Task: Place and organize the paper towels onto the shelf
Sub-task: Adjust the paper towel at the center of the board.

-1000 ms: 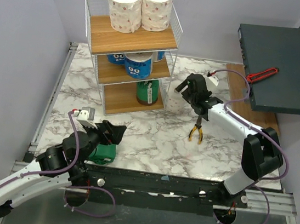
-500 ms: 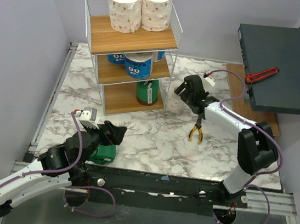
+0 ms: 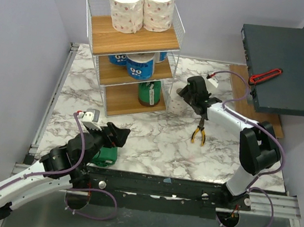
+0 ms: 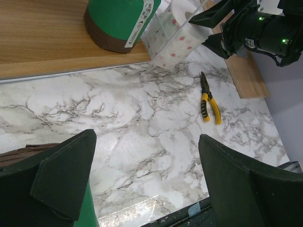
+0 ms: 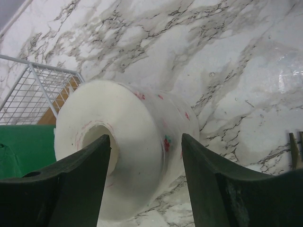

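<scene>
The shelf (image 3: 133, 39) holds two white speckled paper towels (image 3: 125, 6) on top, blue ones (image 3: 138, 67) on the middle board and a green one (image 3: 149, 92) on the bottom. Another white speckled roll (image 5: 142, 118) stands upright on the marble beside the shelf's right foot. My right gripper (image 5: 144, 142) straddles its wall, one finger at the core hole, the other outside; no contact shows. The left gripper (image 3: 118, 133) is open and empty above a green roll (image 3: 103, 155) near the front edge.
Yellow-handled pliers (image 3: 198, 133) lie on the marble right of centre. A dark flat box (image 3: 286, 69) with a red tool (image 3: 265, 76) on it sits at the back right, over a wooden board (image 3: 244, 97). The shelf's wire side (image 5: 38, 90) is close left of the right gripper.
The right gripper has moved down a little and its jaws have narrowed around the standing white roll. The left arm has edged slightly forward.
</scene>
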Available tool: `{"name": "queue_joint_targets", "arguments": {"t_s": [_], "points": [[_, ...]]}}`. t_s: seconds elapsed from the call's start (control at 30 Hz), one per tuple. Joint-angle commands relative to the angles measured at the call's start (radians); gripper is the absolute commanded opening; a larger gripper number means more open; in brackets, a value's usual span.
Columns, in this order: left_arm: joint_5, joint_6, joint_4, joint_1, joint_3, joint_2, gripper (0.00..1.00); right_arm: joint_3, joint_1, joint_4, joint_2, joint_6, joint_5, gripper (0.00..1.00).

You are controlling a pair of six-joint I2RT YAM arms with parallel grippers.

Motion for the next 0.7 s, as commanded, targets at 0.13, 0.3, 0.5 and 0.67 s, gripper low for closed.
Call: {"name": "queue_joint_targets", "arguments": {"t_s": [0.13,0.3,0.5,0.67], "points": [[0.027,-0.017,0.010,-0.004,-0.025,-0.002,0.93,0.004,-0.008,0.017,0.023,-0.011,-0.031,0.55],[0.028,-0.011,0.020,-0.004,-0.025,0.001,0.93,-0.006,-0.007,0.015,0.004,-0.017,-0.030,0.44],[0.031,-0.011,0.022,-0.004,-0.024,0.001,0.93,-0.015,-0.008,-0.009,-0.048,-0.029,-0.017,0.38],[0.032,-0.015,0.022,-0.004,-0.025,0.000,0.93,-0.038,-0.008,-0.048,-0.126,-0.040,0.011,0.38]]}}
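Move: About 3 cm to the right hand's left, level fore-and-aft, stands the paper towel on end, its middle some 5 cm lower. The green towel on the bottom board is roughly 15 cm farther left and 2 cm farther out than that paper towel. The pliers lie around 12 cm back and 10 cm right of the hand, 11 cm below. From the left hand the paper towel is about 22 cm ahead, 24 cm right and 12 cm lower. Closing by about a quarter of its full opening, the right gripper pinches the near rim of the upright paper towel, one finger in the core and the other against the outside. The hand stays almost in place while gripping, then draws back about 1 cm towards the base with the wall still pinched. ##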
